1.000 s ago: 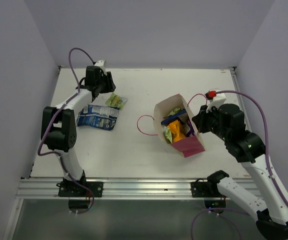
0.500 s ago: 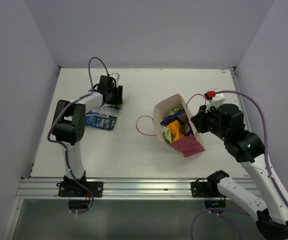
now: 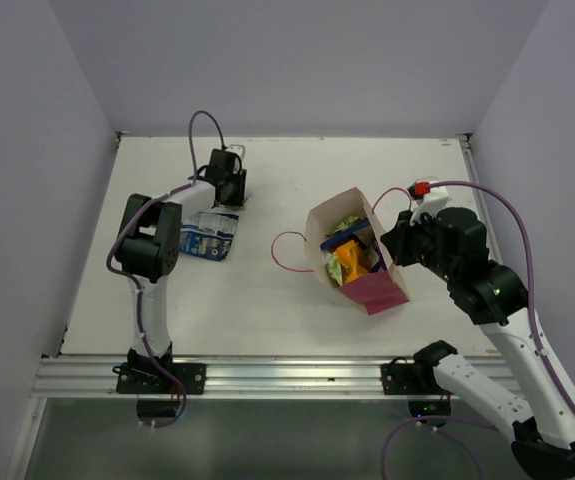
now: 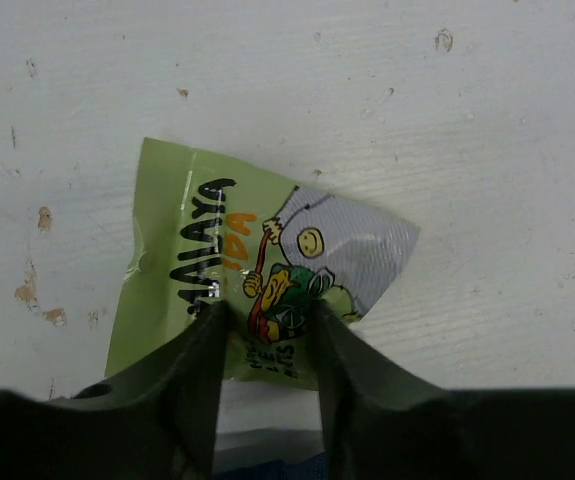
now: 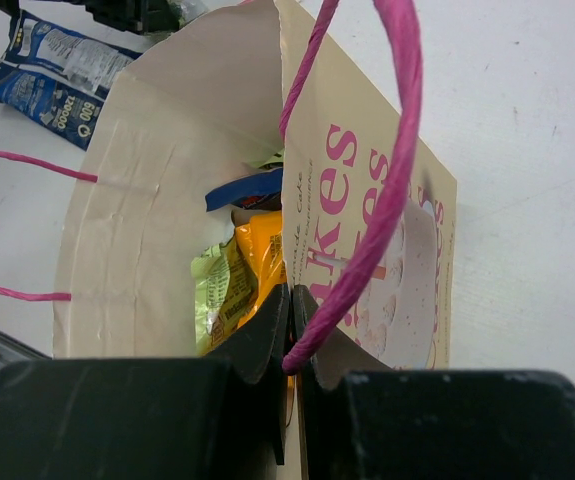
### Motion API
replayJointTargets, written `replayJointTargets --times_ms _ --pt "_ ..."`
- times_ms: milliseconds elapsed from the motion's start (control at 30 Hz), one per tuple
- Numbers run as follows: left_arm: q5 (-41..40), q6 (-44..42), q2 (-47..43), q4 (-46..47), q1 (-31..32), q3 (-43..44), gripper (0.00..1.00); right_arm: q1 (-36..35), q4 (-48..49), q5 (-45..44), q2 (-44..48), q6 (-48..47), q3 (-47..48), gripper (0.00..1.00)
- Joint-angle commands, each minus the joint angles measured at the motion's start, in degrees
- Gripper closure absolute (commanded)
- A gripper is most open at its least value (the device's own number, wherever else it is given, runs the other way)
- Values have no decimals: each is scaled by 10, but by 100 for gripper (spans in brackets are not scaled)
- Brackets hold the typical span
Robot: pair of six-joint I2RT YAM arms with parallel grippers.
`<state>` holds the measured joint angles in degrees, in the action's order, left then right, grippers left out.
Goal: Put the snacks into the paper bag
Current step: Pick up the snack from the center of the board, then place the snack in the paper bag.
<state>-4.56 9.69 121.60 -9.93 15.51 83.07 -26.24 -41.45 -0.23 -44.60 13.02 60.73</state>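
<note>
The paper bag (image 3: 379,290) stands open at mid-right, tipped toward the left. An orange packet (image 3: 352,262), a green one (image 5: 217,290) and a dark blue one (image 5: 247,188) sit inside it. My right gripper (image 3: 391,248) is shut on the bag's printed wall (image 5: 367,200) at the rim, beside the pink cord handle (image 5: 387,180). A small green packet (image 4: 257,250) lies flat on the table. My left gripper (image 4: 267,325) is down on its near edge, jaws apart, with a strip of packet between the fingertips. A dark blue packet (image 3: 207,238) lies just in front of the left gripper (image 3: 229,188).
The bag's other pink handle loop (image 3: 282,250) lies on the table to its left. Grey walls close in the table on three sides. An aluminium rail (image 3: 267,375) runs along the near edge.
My left gripper has come down over the green packet. The right arm and the bag have stayed put.
</note>
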Motion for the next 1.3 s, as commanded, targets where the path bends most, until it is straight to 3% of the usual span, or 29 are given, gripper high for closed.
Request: replayJointTargets --times_ms 0,200,467,533,900,1267 --pt "-9 4 41 -40 4 -5 65 -1 8 12 -1 3 -2 94" --pt "-1 9 20 -40 4 0 81 -1 8 11 -2 3 0 94" --pt "14 3 -58 -38 7 -2 83 0 8 12 -3 3 1 94" --pt "13 1 -82 -38 8 -3 89 0 8 12 -3 2 2 94" --pt "28 2 -200 -54 41 -15 89 -1 2 6 1 -2 6 94" --pt "32 -13 -352 -76 135 -23 87 -1 6 4 0 -1 9 94"
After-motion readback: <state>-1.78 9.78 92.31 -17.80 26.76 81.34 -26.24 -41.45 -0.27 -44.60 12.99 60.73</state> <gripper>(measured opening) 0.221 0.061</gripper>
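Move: The small green snack lies right under the left gripper, its middle about 2 cm ahead of the fingertips and roughly 1 cm below. The blue snack is some 11 cm back and 5 cm to the left, also about 1 cm below; the paper bag stands roughly 23 cm back and 29 cm to the right, its middle about 10 cm higher. From the right hand, the green snack lies about 29 cm ahead, 33 cm to the left and 28 cm below. Finish closing the left gripper on the near part of the green snack to pinch it, holding low while the fingers tighten. Then lift it about 20 cm, at first nearly straight up, then swinging back and to the right towards the paper bag by some 8 cm each way, tipping the fingers upward about 20 degrees and turning them slightly clockwise. ##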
